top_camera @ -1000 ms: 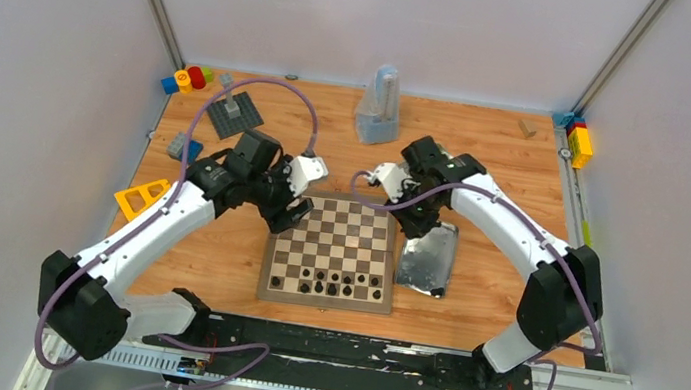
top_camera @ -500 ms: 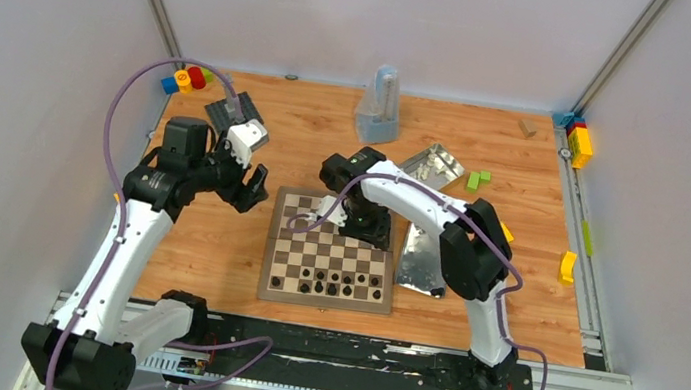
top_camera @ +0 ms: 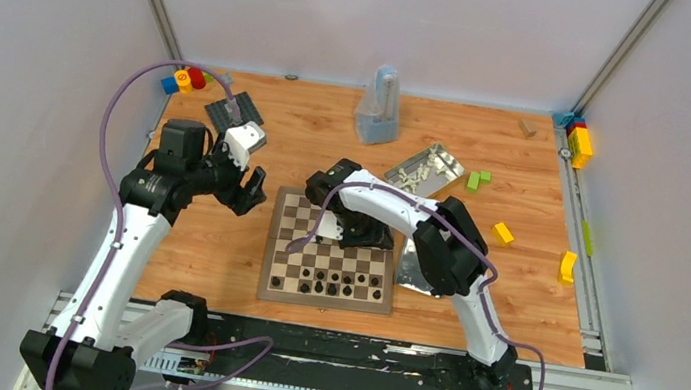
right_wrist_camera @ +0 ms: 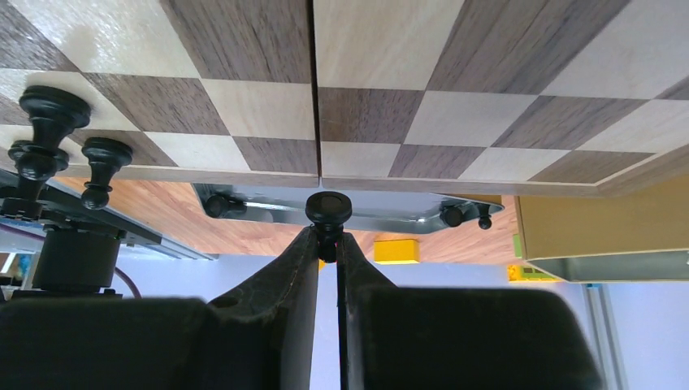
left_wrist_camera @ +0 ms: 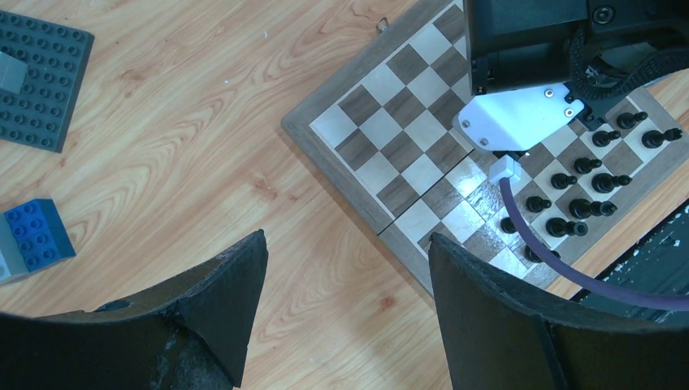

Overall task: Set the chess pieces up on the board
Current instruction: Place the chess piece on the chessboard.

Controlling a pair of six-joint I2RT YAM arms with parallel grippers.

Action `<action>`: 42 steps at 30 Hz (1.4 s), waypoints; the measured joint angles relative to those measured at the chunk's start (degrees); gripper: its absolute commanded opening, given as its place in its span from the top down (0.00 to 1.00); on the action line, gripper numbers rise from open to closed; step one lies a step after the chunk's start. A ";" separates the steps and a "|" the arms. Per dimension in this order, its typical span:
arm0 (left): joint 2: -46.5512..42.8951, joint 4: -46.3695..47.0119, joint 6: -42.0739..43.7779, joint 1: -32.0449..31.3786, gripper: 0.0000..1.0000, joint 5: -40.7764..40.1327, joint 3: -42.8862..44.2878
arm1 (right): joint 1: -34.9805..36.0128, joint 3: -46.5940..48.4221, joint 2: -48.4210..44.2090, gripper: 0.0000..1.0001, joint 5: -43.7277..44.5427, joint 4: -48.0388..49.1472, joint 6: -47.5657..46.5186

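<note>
The board [top_camera: 331,251] lies in the middle of the table, with several black chess pieces [top_camera: 330,282] standing in its two near rows. My right gripper [top_camera: 364,233] hangs near the board's right edge, shut on a black pawn [right_wrist_camera: 328,213] at its fingertips [right_wrist_camera: 309,244]; standing black pieces [right_wrist_camera: 45,122] show to the left in the right wrist view. My left gripper [top_camera: 247,187] is open above bare wood just left of the board's far-left corner [left_wrist_camera: 325,130], nothing between its fingers [left_wrist_camera: 236,284]. Cream-white pieces lie in a metal tin [top_camera: 423,170] at the back right.
A second tin [top_camera: 428,261] with black pieces lies right of the board, partly under my right arm. A grey studded plate [top_camera: 234,112] and coloured blocks [top_camera: 185,78] are at the back left. A clear bag [top_camera: 378,109] stands at the back; green [top_camera: 478,179] and yellow blocks [top_camera: 503,233] lie right.
My left arm has pulled back from the board to the left. My right arm has swung from the right-hand tin over the board, then crept slightly nearer, still shut on the pawn.
</note>
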 measured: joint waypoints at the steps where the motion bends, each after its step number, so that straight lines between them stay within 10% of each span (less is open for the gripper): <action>1: 0.00 0.00 0.02 0.00 0.20 0.00 0.00 | 0.22 0.20 0.11 0.87 0.28 -0.04 -0.15; 27: 0.00 0.02 1.44 0.02 0.19 0.17 -0.85 | 0.87 2.49 0.37 0.63 -3.28 0.11 1.57; 42: 1.55 0.61 1.51 0.02 0.19 1.84 -1.05 | -16.72 -22.18 -27.67 0.58 -26.08 23.74 9.31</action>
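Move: The black piece in the right fingers is going to the edge square just beyond the fold, about 1 cm left of the hand and 3 cm below, neither ahead nor back. The nearest black pawn stands about 8 cm back and 1 cm left; the metal tray's middle is some 8 cm right and 1 cm back, the white-piece box about 14 cm ahead and 6 cm right. From the left hand, that square is some 24 cm right, 2 cm back and 18 cm down. The black piece, still pinched at the start, is eased about 1 cm left and let go on the right-edge square as the right fingers open. Opening further, the hand backs slightly left and towards the base, then climbs nearly 5 cm, swings some 3 cm right and forward again and dips a little; its left side rises about 40 degrees with a clockwise turn of nearly 30. ##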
